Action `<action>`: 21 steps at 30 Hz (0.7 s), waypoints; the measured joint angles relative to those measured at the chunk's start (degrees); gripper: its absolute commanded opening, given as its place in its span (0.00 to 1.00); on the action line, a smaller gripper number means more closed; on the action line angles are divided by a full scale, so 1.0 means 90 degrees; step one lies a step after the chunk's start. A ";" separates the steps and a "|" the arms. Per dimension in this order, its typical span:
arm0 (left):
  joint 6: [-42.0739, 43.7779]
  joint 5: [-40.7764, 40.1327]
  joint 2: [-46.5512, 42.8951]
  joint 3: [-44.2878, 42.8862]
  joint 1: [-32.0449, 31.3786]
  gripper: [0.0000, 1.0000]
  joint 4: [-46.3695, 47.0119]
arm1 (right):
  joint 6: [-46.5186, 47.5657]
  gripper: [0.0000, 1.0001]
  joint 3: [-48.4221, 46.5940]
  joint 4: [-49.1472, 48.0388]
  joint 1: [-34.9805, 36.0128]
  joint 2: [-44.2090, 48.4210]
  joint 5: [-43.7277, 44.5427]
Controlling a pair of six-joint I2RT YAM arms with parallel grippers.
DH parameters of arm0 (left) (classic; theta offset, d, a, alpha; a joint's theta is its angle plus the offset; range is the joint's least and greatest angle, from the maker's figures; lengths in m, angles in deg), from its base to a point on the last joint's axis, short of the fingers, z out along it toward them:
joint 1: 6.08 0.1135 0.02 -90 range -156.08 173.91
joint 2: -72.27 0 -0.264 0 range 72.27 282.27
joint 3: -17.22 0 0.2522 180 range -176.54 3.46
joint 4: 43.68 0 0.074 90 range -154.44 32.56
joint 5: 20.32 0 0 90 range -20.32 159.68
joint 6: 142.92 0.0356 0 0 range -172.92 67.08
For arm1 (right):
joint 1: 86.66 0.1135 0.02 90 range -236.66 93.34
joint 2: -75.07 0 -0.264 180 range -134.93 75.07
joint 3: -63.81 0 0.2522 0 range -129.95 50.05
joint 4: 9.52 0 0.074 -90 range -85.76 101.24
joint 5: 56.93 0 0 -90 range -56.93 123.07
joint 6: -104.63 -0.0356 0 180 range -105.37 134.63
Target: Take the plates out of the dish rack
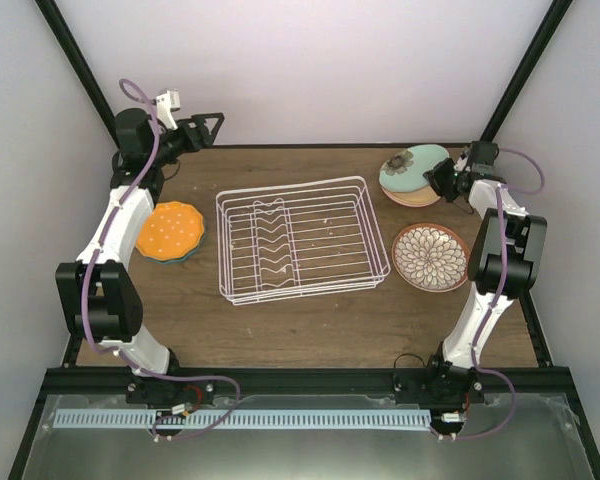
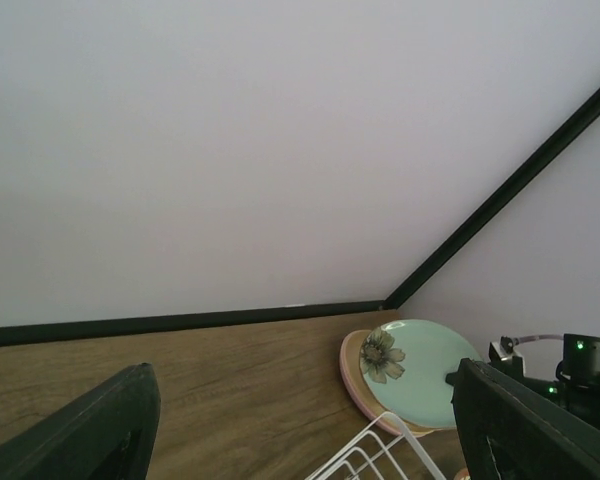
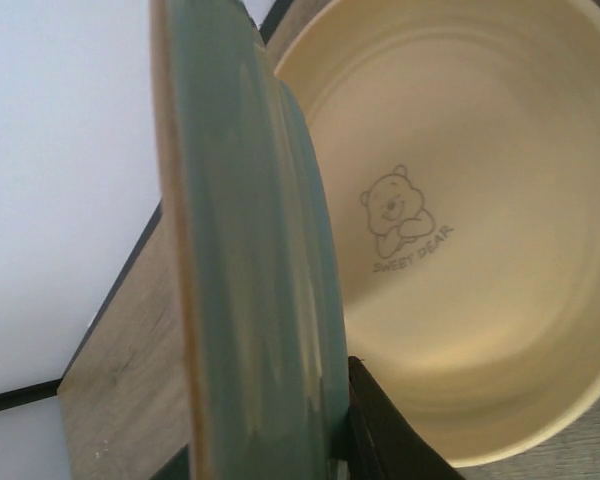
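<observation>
The white wire dish rack (image 1: pixel 300 238) stands mid-table with no plates in it. A sage green plate with a flower print (image 1: pixel 412 170) (image 2: pixel 425 368) (image 3: pixel 250 280) tops a stack at the back right, over a pale yellow plate (image 3: pixel 480 220) and a pink one (image 2: pixel 348 375). My right gripper (image 1: pixel 443 178) (image 3: pixel 270 450) is shut on the green plate's rim; I cannot tell whether the plate rests on the stack. An orange dotted plate (image 1: pixel 170 228) lies on a teal one at the left. A brown-floral plate (image 1: pixel 430 257) lies at the right. My left gripper (image 1: pixel 206 128) (image 2: pixel 302 405) hangs open and empty at the back left.
Black frame posts rise at the back corners, and a black rail (image 2: pixel 180 322) runs along the table's far edge by the wall. A corner of the rack (image 2: pixel 375 450) shows low in the left wrist view.
</observation>
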 measured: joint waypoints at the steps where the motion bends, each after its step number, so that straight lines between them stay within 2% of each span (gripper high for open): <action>1: 0.0000 0.0002 -0.0012 0.0036 0.0015 0.82 -0.0005 | -0.0002 0.01 0.0000 -0.0002 -0.0002 -0.0036 0.0029; 5: -0.0002 0.0002 -0.0017 0.0126 0.0056 0.82 -0.0044 | -0.0007 0.01 -0.0002 -0.0015 -0.0005 -0.0172 0.0100; 13: -0.0029 0.0029 -0.0058 0.0206 0.0114 0.82 -0.0056 | -0.0075 0.11 -0.0129 -0.0068 -0.0049 -0.0469 0.0226; 19: -0.0049 0.0066 -0.0146 0.0352 0.0204 0.82 -0.0049 | -0.0187 0.46 -0.0129 -0.0194 -0.0080 -0.0529 0.0318; 21: -0.0049 0.0092 -0.0168 0.0374 0.0228 0.82 -0.0051 | -0.0199 0.54 -0.0136 -0.0204 -0.0078 -0.0551 0.0304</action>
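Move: The green plate is already pinched by the right gripper. The cream plate it goes onto, on top of the pink one, lies about 6 cm ahead of that hand, 6 cm to its left and roughly 11 cm below. The patterned plate sits some 21 cm back and 3 cm left, and the rack's middle about 41 cm left and 15 cm back. From the idle left hand, the cream plate is roughly 64 cm right, 8 cm ahead and 34 cm below. Lower the right gripper about 3.5 cm towards the cream plate, keeping its pinch on the green plate's rim and easing slightly right, with the wrist almost unturned. Once the descent has nearly stopped, start opening the fingers, to roughly two fifths, so the green plate can settle. Let the open, empty left gripper drift about 2 cm left and down. ##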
